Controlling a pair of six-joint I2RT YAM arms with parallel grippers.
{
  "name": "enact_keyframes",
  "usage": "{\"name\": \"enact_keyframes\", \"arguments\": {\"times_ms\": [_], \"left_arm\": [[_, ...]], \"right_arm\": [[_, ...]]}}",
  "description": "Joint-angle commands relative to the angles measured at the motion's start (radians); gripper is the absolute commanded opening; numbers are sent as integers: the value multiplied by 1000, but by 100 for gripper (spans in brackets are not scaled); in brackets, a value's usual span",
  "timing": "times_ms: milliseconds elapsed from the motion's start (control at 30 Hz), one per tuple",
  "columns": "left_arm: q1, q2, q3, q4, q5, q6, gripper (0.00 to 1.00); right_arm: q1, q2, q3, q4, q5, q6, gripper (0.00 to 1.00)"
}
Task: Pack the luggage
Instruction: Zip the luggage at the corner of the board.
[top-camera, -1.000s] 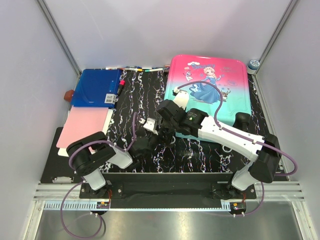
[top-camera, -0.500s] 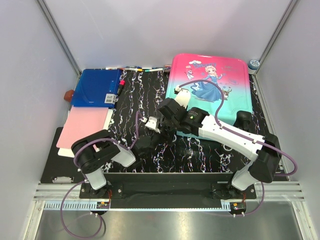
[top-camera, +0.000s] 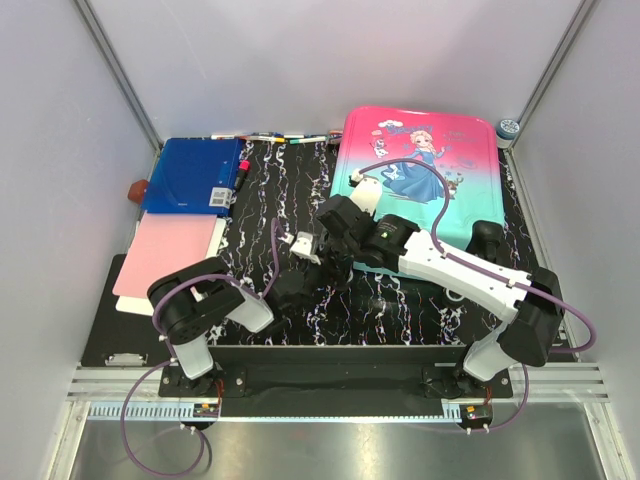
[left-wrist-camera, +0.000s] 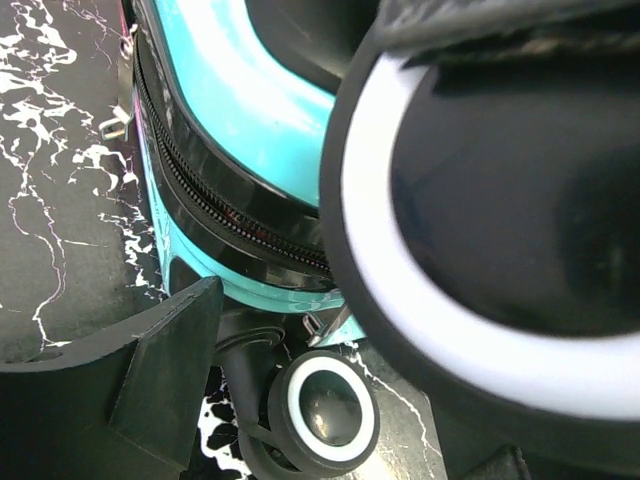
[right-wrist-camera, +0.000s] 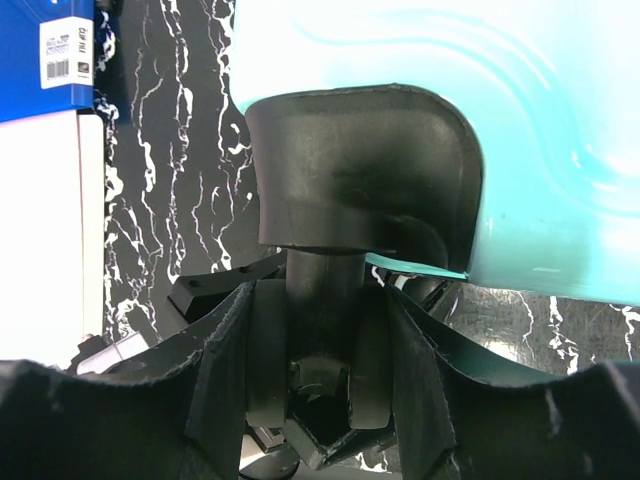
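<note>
The luggage lies flat and closed at the back right, its pink-to-teal shell with the princess print facing up. My right gripper is at its near left corner. In the right wrist view this gripper is shut on the black twin caster wheel, one finger on each side. My left gripper sits just left of that corner and is open. The left wrist view shows its left finger, the teal edge with the black zipper line, a small wheel and a large, close wheel.
A blue folder lies at the back left with a red marker on its edge. A pink sheet is in front of it. Several pens line the back edge, and a tape roll sits in the far right corner. Grey walls enclose the table.
My left gripper has edged right, closer to the suitcase corner, and its arm has shifted a little. The right gripper keeps its hold on the wheel.
</note>
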Motion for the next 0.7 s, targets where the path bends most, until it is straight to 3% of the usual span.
{"name": "enact_keyframes", "arguments": {"times_ms": [0,233,500,667], "left_arm": [[42,9,48,161,-54,-99,80],[82,35,59,175,4,-148,75],[91,38,51,221,18,-117,37],[97,35,48,264,32,-97,24]], "right_arm": [[39,-117,50,235,-79,26,0],[38,-123,35,249,-81,25,0],[39,-132,19,258,-82,26,0],[39,-132,15,259,-81,26,0]]}}
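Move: The zip pull hangs at the luggage's near left corner, about 3 cm ahead of the left hand, 1 cm to its right and 2 cm below. The lower wheel sits roughly 3 cm ahead, 2 cm right and 6 cm below that hand; the upper wheel looms some 3 cm back, 3 cm right and 4 cm above it. From the right hand, which already grips the upper wheel's post, the pull lies about 5 cm ahead, straight in line and 8 cm below. Down first, then forward and a little left, the left hand eases about 2.5 cm in all onto the zip pull at the corner, tipping its fingers down some 5 degrees; from midway its wide-open fingers close most of the way and take the pull between their tips. The right hand keeps its grip on the wheel post and shifts it about 1 cm left and slightly up. ##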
